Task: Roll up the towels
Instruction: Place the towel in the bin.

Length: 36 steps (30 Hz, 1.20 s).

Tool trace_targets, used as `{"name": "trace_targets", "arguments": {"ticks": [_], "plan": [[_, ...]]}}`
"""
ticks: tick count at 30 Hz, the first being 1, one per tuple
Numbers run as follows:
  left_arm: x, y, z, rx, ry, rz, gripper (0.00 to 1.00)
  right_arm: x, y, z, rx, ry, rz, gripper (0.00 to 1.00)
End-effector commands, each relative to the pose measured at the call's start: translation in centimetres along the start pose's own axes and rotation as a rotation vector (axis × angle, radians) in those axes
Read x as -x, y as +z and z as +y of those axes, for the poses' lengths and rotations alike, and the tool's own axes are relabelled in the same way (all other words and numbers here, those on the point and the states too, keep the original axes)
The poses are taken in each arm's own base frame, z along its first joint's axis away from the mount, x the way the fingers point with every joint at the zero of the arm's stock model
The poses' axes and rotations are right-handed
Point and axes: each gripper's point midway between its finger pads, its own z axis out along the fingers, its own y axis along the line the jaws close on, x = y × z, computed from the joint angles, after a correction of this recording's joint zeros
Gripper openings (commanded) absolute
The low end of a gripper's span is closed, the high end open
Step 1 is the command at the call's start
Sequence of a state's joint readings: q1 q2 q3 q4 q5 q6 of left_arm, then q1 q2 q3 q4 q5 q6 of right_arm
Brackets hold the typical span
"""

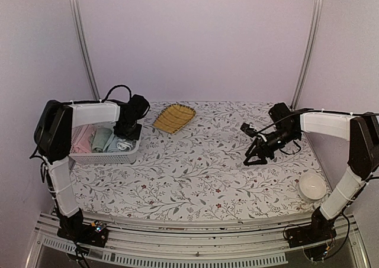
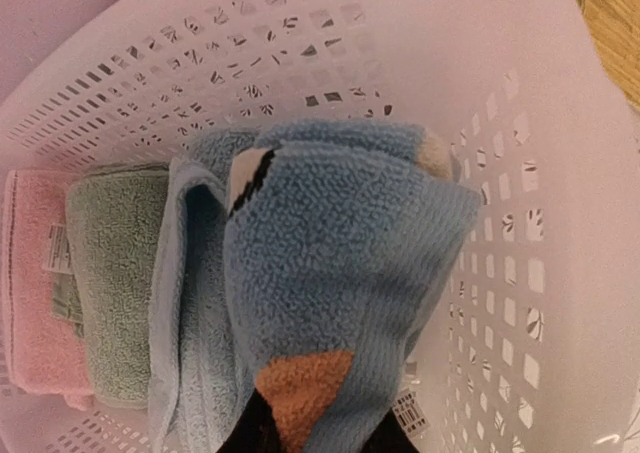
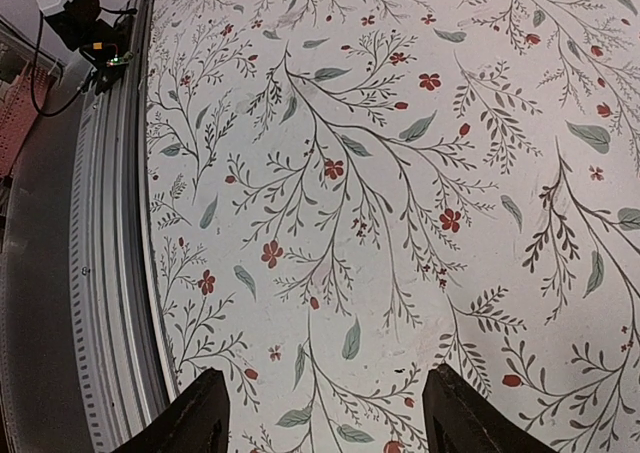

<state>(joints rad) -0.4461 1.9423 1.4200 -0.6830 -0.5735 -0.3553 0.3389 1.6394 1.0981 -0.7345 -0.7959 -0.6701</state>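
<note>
The smaller towel (image 2: 340, 273), light blue with orange and dark prints, is rolled up inside a white slotted basket (image 2: 520, 173). My left gripper (image 2: 325, 438) is shut on its near end, with a dark finger on either side. The larger plain light-blue towel (image 2: 190, 313) lies rolled against the printed one's left side. From above, my left gripper (image 1: 127, 132) reaches down into the basket (image 1: 106, 157) at the table's left. My right gripper (image 1: 254, 155) hangs open over the right part of the table. In its wrist view the fingers (image 3: 195, 418) stand wide apart above bare floral cloth.
A green rolled towel (image 2: 115, 273) and a pink one (image 2: 35, 273) fill the basket's left side. A yellow ribbed leaf-shaped tray (image 1: 174, 118) lies to the right of the basket. A white bowl (image 1: 312, 186) sits at the near right. The table's front rail (image 3: 100, 273) runs along the edge.
</note>
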Motion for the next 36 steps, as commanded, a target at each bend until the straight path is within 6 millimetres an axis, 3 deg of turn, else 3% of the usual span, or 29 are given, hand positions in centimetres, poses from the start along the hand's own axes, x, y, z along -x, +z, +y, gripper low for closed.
{"name": "trace_targets", "arguments": {"ticks": [1,6,14,24,26,36], "plan": [[-2.3,3.3,0.1,-0.005,-0.056,0.08,0.0,-0.3,0.2,0.2,0.025,0.011,0.003,0.69],[-3.4,4.9,-0.3,-0.053,-0.092,0.123,0.0,-0.4,0.3,0.2,0.03,0.014,0.005,0.69],[-3.3,4.9,-0.7,-0.099,-0.118,0.133,0.2,-0.4,0.2,0.3,0.031,0.012,0.006,0.7],[-1.9,2.0,0.6,-0.125,-0.148,0.096,0.43,-0.3,0.2,0.4,0.037,0.008,0.003,0.75],[-1.6,1.5,0.6,-0.137,-0.152,0.087,0.46,-0.2,0.1,0.5,0.04,0.007,0.0,1.0],[1.6,-3.4,1.8,-0.232,-0.199,-0.032,0.6,0.5,-0.4,1.0,0.045,-0.009,-0.022,0.99]]}}
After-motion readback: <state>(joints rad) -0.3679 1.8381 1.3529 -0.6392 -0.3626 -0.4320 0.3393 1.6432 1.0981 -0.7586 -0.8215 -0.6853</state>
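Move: My left hand still pinches the near end of the blue towel with the orange patch. The towel's slot along the bin's right wall centres about 4 cm ahead, 1 cm left and 4 cm below. Level with it on its left lie the light blue towel, 5 cm left of my hand, and the green towel, some 10 cm left. The yellow basket stands roughly 13 cm ahead and 19 cm right. From my right hand the slot is about 15 cm ahead, 49 cm left, 7 cm below. I lower the pinched towel end a little over 2 cm into the bin, easing about 1 cm forward and tilting my left wrist some 10 degrees so the fingers point more steeply down. Staying low, I open the fingers to let go, draw back about 1.5 cm, then lift over 3 cm straight off. My right fingers spread fully in place. ##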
